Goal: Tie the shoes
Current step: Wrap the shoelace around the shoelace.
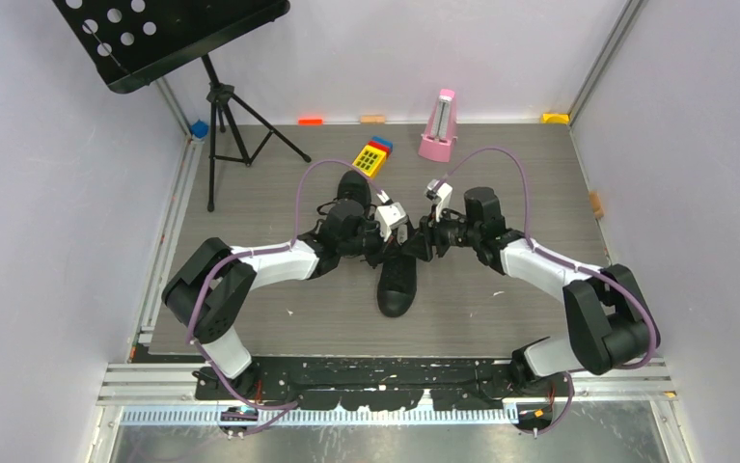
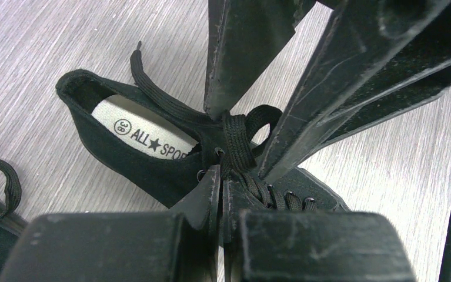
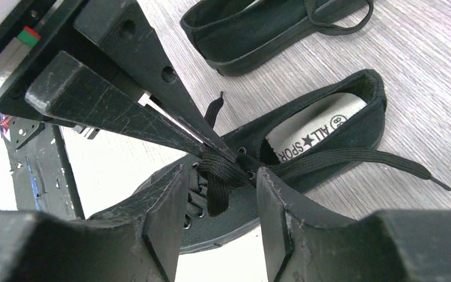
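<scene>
One black shoe (image 1: 397,289) lies mid-table, toe toward the arms, its cream insole (image 2: 140,126) showing. The other shoe (image 1: 351,185) lies behind it, also seen at the top of the right wrist view (image 3: 258,29). My left gripper (image 3: 231,157) is shut, pinching the lace (image 3: 217,191) at the top eyelets, and a short loop hangs from its tips. My right gripper (image 3: 223,170) is open, its fingers (image 3: 170,200) on either side of that loop without touching it. A loose lace end (image 3: 376,158) trails over the shoe's side onto the table.
A black music stand (image 1: 173,39) on a tripod (image 1: 226,125) stands at the back left. A yellow keypad toy (image 1: 372,157) and a pink metronome (image 1: 440,125) sit behind the shoes. Small coloured blocks line the back wall.
</scene>
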Action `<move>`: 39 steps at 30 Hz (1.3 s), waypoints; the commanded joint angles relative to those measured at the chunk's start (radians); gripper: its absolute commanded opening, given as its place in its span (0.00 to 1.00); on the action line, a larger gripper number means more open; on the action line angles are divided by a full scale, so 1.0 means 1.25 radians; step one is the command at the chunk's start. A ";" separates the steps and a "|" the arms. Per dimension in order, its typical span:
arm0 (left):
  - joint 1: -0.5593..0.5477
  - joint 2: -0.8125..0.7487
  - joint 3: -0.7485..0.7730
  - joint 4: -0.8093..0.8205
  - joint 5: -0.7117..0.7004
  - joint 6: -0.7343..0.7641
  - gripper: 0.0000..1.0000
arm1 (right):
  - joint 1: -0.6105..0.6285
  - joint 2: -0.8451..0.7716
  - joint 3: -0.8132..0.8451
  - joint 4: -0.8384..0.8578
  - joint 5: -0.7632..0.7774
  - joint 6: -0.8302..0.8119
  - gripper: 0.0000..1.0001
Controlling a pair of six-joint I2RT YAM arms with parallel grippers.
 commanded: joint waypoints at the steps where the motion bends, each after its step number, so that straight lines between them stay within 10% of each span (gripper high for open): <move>1: -0.002 -0.013 0.028 0.003 0.009 -0.006 0.00 | 0.004 0.014 0.037 0.026 -0.025 0.002 0.50; 18: -0.002 -0.026 0.025 -0.008 -0.044 -0.007 0.00 | 0.008 0.034 0.083 0.002 -0.005 0.069 0.08; 39: 0.000 -0.055 0.001 -0.009 -0.208 -0.069 0.27 | 0.006 0.086 0.125 -0.031 0.034 0.204 0.00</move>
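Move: The lace loop that the right hand goes for stands between its part-open fingers, about 1 cm to its left and 1 cm lower; the left hand's shut fingers hold lace right beside it, so for that hand the loop is some 2 cm to the right. From the right hand, the shoe's middle is about 2 cm back and 5 cm below, heel pointing forward. The other shoe lies roughly 7 cm ahead and 11 cm to the left, 7 cm below. The right fingers close from half open onto the lace loop and pinch it at the left fingertips, then carry it about 2 cm forward and 1 cm left, the wrist tipping down some 10 degrees. The left hand holds still at first, then moves some 2.5 cm forward and 1.5 cm left, turning about 10 degrees counter-clockwise, and opens part way to release its lace. ##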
